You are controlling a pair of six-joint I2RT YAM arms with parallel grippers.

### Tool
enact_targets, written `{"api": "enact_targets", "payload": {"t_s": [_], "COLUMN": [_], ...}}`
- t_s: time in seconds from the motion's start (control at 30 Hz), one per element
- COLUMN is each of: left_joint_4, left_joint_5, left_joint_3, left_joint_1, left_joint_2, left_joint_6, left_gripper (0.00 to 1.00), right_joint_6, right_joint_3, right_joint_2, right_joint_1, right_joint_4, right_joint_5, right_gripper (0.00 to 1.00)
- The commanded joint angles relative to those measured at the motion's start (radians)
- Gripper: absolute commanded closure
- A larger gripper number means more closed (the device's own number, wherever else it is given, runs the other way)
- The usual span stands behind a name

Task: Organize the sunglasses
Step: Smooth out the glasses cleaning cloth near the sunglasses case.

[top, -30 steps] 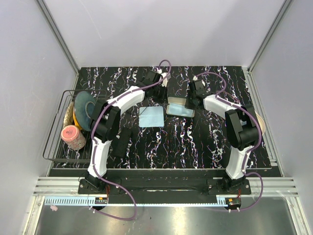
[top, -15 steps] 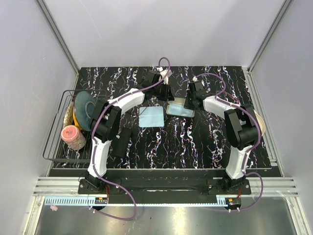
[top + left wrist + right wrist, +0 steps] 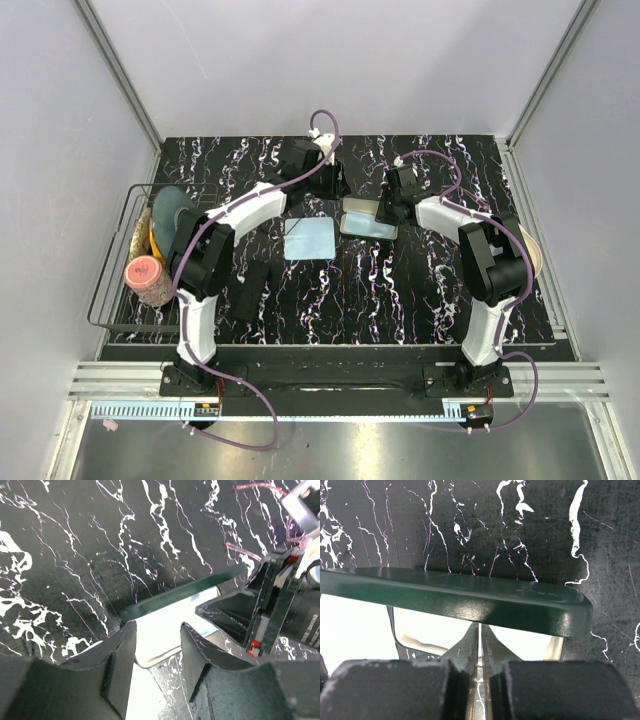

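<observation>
A glasses case, green outside and white inside, lies open at the table's middle. My right gripper is shut on its thin rim. In the right wrist view the fingers pinch that rim under the raised green lid. My left gripper hovers just left of the case, open and holding nothing. In the left wrist view its gripper frames the white inside, below the lid's green edge. A black elongated thing lies at front left; I cannot tell whether it is the sunglasses.
A pale blue cloth lies flat just left of the case. A wire rack at the left edge holds plates and a pink jar. A pale disc sits at the right edge.
My left gripper has opened and its arm has swung slightly back and left of the case. The right gripper stays shut on the case, which has not moved.
</observation>
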Motion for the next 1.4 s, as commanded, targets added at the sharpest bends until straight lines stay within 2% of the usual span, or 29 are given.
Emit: {"api": "enact_targets", "payload": {"t_s": [0.0, 0.13, 0.23, 0.43, 0.57, 0.67, 0.7, 0.83, 1.37], "left_joint_4": [0.035, -0.043, -0.05, -0.033, -0.095, -0.118, -0.123, -0.129, -0.141], "left_joint_5": [-0.065, -0.008, 0.036, -0.052, -0.072, -0.123, -0.146, -0.168, -0.175], "left_joint_3": [0.051, 0.175, 0.189, 0.172, 0.229, 0.254, 0.255, 0.25, 0.258], "left_joint_1": [-0.003, -0.003, -0.006, -0.034, -0.046, -0.068, -0.072, -0.074, -0.074], "left_joint_2": [-0.006, 0.099, 0.14, 0.126, 0.152, 0.16, 0.159, 0.151, 0.156], "left_joint_6": [-0.021, -0.04, -0.054, -0.029, -0.038, -0.022, -0.022, -0.025, -0.029], "left_gripper": [0.55, 0.55, 0.56, 0.58, 0.58, 0.59, 0.58, 0.59, 0.6], "right_joint_6": [0.007, 0.0, -0.004, -0.003, -0.003, -0.001, 0.0, 0.01, 0.01], "right_joint_3": [-0.002, -0.006, -0.008, -0.008, -0.009, -0.014, -0.015, -0.034, -0.081], "right_joint_2": [-0.025, -0.032, -0.035, -0.034, -0.038, -0.04, -0.04, -0.048, -0.084], "right_joint_1": [-0.005, -0.005, -0.004, -0.005, -0.005, -0.004, -0.004, -0.004, -0.007], "right_joint_4": [0.031, 0.028, 0.027, 0.028, 0.03, 0.034, 0.036, 0.021, -0.036], "right_joint_5": [0.003, 0.007, 0.015, 0.013, 0.021, 0.027, 0.03, 0.065, 0.171], "right_gripper": [0.91, 0.91, 0.91, 0.91, 0.9, 0.79, 0.72, 0.63, 0.63]}}
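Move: Just behind the raised lid of the sunglasses case, the nearly shut right fingertips sit low over the glasses cloth in the case. The cloth's middle is about 2 cm left, 1 cm back and 2 cm below; the lid's middle is 4 cm ahead and 2 cm left; the spare cloth lies 19 cm left and 6 cm back. From the left hand, the lid's middle is about 7 cm right, level fore-and-aft and 8 cm below. Dipping down beside the lid's left end after a short rise and forward swing, the half-open left hand then works about 3 cm to the right against the lid and stops. The right hand holds still, parts its fingertips partway, then moves right, back and down, some 2 to 3 cm each way, across the cloth towards the case's right end. ##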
